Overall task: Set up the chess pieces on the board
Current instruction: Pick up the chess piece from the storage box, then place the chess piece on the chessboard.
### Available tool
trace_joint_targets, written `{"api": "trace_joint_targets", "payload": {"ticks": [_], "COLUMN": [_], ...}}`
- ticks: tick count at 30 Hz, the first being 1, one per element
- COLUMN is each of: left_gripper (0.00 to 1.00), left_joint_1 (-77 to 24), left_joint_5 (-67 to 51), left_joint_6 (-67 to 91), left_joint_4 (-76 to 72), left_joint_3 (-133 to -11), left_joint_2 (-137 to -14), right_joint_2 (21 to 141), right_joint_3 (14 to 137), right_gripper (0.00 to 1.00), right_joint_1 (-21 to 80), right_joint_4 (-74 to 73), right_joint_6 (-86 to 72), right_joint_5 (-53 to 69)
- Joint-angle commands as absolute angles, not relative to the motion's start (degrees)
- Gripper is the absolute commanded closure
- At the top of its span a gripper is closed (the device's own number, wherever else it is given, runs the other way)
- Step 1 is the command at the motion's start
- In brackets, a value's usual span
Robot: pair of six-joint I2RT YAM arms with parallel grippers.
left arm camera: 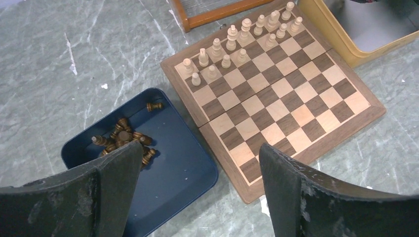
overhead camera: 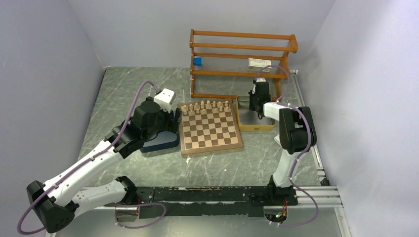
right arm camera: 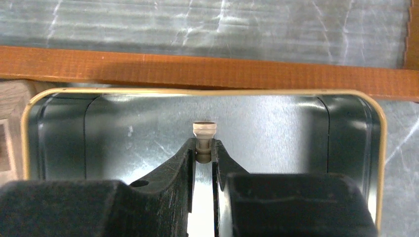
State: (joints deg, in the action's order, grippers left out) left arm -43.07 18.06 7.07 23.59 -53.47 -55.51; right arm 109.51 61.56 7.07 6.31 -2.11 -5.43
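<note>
The board lies mid-table, with several pale cream chess pieces standing on its two far rows. Several dark brown pieces lie heaped in a dark blue tray to the left of the board. My left gripper hangs open over the near edge of that tray and the board's near left corner, holding nothing. My right gripper is down inside the shallow tan tray, shut on a single pale piece whose base sticks out past the fingertips.
A wooden rack stands behind the board and the tan tray; its lower rail runs just beyond the tray's rim. Grey walls close in on both sides of the marble tabletop.
</note>
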Motion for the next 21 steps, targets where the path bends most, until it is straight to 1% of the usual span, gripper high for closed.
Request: {"api": "trace_joint_targets", "payload": {"ticks": [1, 4, 7, 13, 16, 18, 21], "left_gripper": [0.11, 0.16, 0.18, 0.18, 0.20, 0.26, 0.31], "left_joint_1": [-42.85, -42.88, -42.82, -42.81, -42.80, -42.82, -42.80], "left_joint_5": [17.30, 13.59, 11.72, 5.95, 4.75, 2.59, -2.55], "left_joint_6": [11.44, 13.66, 12.97, 7.93, 12.88, 17.55, 22.30], "left_joint_4": [22.68, 21.91, 22.17, 19.64, 19.58, 21.51, 20.00], "left_joint_3": [-53.08, -53.59, -54.74, -56.25, -57.82, -60.48, -60.83], "left_joint_2": [-56.15, -57.69, -59.30, -59.74, -60.83, -63.42, -66.83], "right_joint_2": [104.15, 101.69, 98.24, 90.03, 86.21, 84.25, 81.20], "right_joint_3": [62.06, 61.96, 61.28, 60.14, 58.41, 57.45, 54.95], "right_gripper": [0.87, 0.88, 0.88, 0.88, 0.87, 0.87, 0.87], "right_joint_1": [6.53, 6.50, 6.61, 8.17, 9.30, 11.22, 15.83], "right_joint_4": [1.69, 0.30, -1.45, -0.61, 2.81, 4.51, 7.96], "right_joint_6": [-3.09, -3.56, -4.75, -7.16, -6.62, -5.47, -2.91], "right_joint_5": [-5.46, -3.58, 0.41, 15.20, 24.53, 28.77, 30.02]}}
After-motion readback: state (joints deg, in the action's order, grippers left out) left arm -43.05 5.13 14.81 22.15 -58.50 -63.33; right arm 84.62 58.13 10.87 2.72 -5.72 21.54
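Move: The right hand already pinches the last light pawn in the yellow storage box, whose middle is about 5 cm behind it. The empty square in the board's pawn row lies some 24 cm to this hand's left, 3 cm back and 3 cm up; the pawn just right of the gap stands 21 cm left, 3 cm back and equally high. From the left hand, the gap is roughly 17 cm ahead, 14 cm right and 19 cm below. The right hand lifts its pinched pawn some 16 cm, swinging left towards the board; left hand shifts right. ##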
